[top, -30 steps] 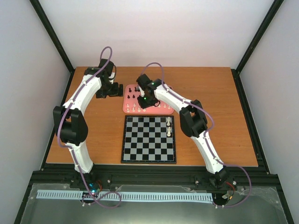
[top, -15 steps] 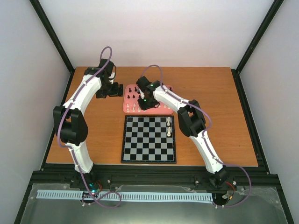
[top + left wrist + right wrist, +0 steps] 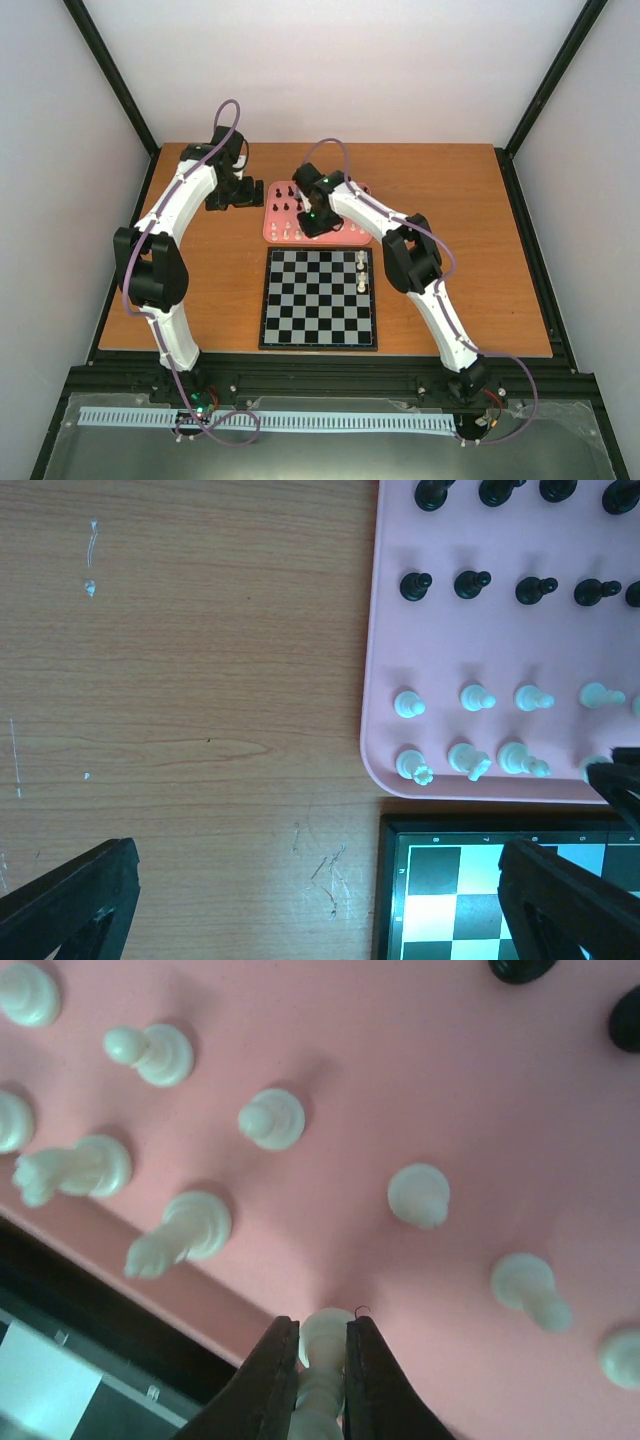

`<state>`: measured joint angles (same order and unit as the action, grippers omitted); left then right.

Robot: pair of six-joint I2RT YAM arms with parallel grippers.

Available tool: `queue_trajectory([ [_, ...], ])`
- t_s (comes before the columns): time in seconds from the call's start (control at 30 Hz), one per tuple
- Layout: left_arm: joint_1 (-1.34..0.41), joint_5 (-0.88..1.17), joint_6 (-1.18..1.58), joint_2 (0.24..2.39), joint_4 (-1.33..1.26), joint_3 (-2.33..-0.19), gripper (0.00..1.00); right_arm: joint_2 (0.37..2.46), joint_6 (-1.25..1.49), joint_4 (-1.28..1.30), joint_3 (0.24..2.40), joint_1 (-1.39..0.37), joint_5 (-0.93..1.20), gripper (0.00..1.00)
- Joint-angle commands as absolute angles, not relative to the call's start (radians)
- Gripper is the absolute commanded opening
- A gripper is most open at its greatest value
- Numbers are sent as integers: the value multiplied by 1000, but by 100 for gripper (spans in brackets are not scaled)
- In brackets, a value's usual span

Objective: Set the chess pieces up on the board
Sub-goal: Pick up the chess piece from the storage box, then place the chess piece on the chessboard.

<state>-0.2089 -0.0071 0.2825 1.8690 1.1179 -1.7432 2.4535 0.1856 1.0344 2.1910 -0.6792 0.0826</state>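
Note:
The board (image 3: 300,300) lies in front of the pink tray (image 3: 345,237), with four white pieces (image 3: 361,260) standing near its right edge. The tray holds several white chess pieces (image 3: 272,1118) and black ones (image 3: 416,585). My right gripper (image 3: 322,1360) is low over the tray's near row, shut on a cream-white piece (image 3: 325,1332) that still stands on the tray (image 3: 400,1080). My left gripper (image 3: 320,910) hangs open over bare wood, left of the tray (image 3: 385,630) and the board's corner (image 3: 430,870), with nothing between its fingers.
The wooden table (image 3: 450,200) is ringed by a black frame. Loose white pieces (image 3: 418,1195) stand close around the held one, and two more (image 3: 180,1232) lean towards the tray's near rim. The left arm (image 3: 190,190) reaches beside the tray's left end.
My right gripper's jaws have closed onto the white piece in the tray, and its wrist shifted slightly. The left arm has not moved.

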Motion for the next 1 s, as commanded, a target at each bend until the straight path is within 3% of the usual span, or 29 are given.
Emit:
queue_trajectory([
  [0.0, -209, -11, 291, 1845, 1132, -1776, 100, 2317, 157, 1124, 2214, -681, 76, 3],
  [0.2, -209, -12, 291, 1837, 1125, -1766, 100, 2103, 152, 1169, 2052, -680, 79, 3],
  [0.43, -209, -18, 287, 1848, 1132, -1781, 100, 1783, 212, 1039, 1562, -678, 51, 3],
  [0.77, -209, -96, 262, 1868, 1131, -1810, 100, 1500, 335, 940, 1188, -680, 59, 3],
  [0.97, -209, -75, 267, 1828, 1099, -1760, 100, 1367, 441, 934, 1079, -686, -9, 3],
])
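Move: The right gripper already holds a white chess piece in the storage box. The empty square beyond the placed white pieces lies about 15 cm back and 13 cm right of it, some 4 cm lower. The last placed piece stands about 12 cm back and 12 cm right. A boxed white piece stands 3 cm to the gripper's left, and a white pawn about 3 cm ahead. From the left gripper, the empty square is roughly 15 cm back, 25 cm right, 16 cm down. Keep the right fingers shut on the white piece and lift it straight out of the storage box, then swing it in an arc back and right, about 18 cm back and 16 cm right, to the right edge of the board. Crest some 12 cm up and come down about 4 cm on the way, turning the wrist roughly 10 degrees clockwise. ##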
